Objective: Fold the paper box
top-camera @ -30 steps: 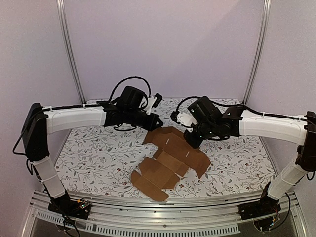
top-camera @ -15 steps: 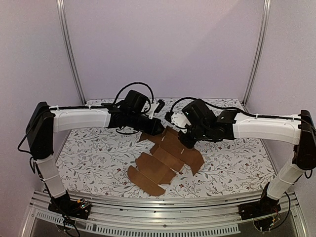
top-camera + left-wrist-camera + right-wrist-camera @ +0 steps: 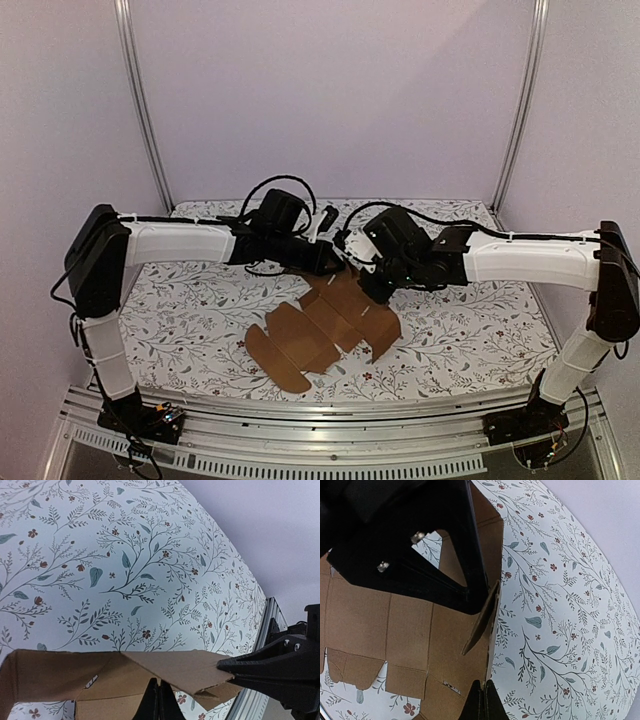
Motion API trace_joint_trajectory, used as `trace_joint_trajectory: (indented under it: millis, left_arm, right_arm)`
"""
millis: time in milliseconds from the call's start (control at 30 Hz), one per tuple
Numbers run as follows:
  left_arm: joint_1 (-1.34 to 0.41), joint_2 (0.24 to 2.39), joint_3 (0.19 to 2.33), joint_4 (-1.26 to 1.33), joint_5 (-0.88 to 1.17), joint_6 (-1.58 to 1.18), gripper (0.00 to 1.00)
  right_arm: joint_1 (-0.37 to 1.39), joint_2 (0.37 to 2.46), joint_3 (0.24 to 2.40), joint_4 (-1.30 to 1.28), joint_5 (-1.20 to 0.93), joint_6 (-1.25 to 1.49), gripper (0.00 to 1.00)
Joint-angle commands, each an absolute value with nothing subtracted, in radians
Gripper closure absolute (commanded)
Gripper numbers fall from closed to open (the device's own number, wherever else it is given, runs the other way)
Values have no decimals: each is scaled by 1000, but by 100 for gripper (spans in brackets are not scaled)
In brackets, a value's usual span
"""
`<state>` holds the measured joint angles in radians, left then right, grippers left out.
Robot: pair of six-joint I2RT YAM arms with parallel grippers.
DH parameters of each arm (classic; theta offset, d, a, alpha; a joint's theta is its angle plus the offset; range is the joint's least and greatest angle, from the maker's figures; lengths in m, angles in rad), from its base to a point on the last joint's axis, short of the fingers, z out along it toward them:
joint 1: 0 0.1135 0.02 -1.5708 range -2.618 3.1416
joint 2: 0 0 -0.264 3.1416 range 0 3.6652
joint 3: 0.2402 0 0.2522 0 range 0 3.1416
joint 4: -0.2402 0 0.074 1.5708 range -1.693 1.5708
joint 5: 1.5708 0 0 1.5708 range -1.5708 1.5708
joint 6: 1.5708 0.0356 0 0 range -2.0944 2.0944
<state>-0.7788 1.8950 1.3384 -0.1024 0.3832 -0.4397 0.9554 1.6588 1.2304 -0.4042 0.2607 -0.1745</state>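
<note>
The paper box (image 3: 320, 330) is a flat brown die-cut sheet with flaps and notches, lying mid-table with its far end raised. My left gripper (image 3: 340, 265) is shut, its tips meeting on the edge of a lifted flap (image 3: 190, 667). My right gripper (image 3: 370, 290) is shut too, and the sheet's right edge (image 3: 492, 645) runs down into its tips (image 3: 483, 684). The two grippers sit close together at the sheet's far end. In the left wrist view the right gripper (image 3: 220, 667) pinches the flap's corner. In the right wrist view the left gripper (image 3: 484, 610) hides the sheet's top.
A floral-patterned cloth (image 3: 190, 310) covers the table. A metal rail (image 3: 330, 410) runs along the near edge, and two upright posts (image 3: 145, 110) stand at the back corners in front of the purple walls.
Both shut grippers have moved closer together, dragging the sheet left. Its far end now stands lower and more bunched.
</note>
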Motion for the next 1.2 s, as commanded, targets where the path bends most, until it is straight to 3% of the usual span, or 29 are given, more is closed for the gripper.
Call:
trace_joint_trajectory:
  millis: [0, 767, 1167]
  left_arm:
    - [-785, 1929, 1335, -17, 438, -490, 100]
    - [-770, 1819, 1260, -330, 39, -334, 100]
    - [-788, 1902, 1236, -339, 12, -345, 100]
  right_arm:
    - [973, 1679, 1227, -364, 239, -148, 100]
    - [948, 1663, 1197, -461, 307, -20, 100]
    - [942, 1683, 1186, -464, 311, 53, 100]
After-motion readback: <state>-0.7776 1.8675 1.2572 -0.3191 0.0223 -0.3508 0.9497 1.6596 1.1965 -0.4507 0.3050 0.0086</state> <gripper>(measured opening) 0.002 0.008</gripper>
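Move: The paper box's far-left flap, half hidden under the left gripper, lies about 5 cm ahead of the left hand, 6 cm to its left and 8 cm below. The corner tab is right at the left fingertips, level ahead, 2 cm to the right and 1 cm below; the slotted panel lies 1 cm back, 3 cm right and 9 cm down. From the right hand, pinching the raised right wall, the flap is some 12 cm ahead, 14 cm left and 9 cm down. The corner tab is nudged briefly rightward by the shut left fingers, which then come free of it; the left hand swings about 8 cm left and 6 cm down towards the far-left flap's outer edge, fingers tipping more steeply down by some 25 degrees. The right wall stays pinched in the right hand, which eases about 2 cm right and then down, turning slightly clockwise. ##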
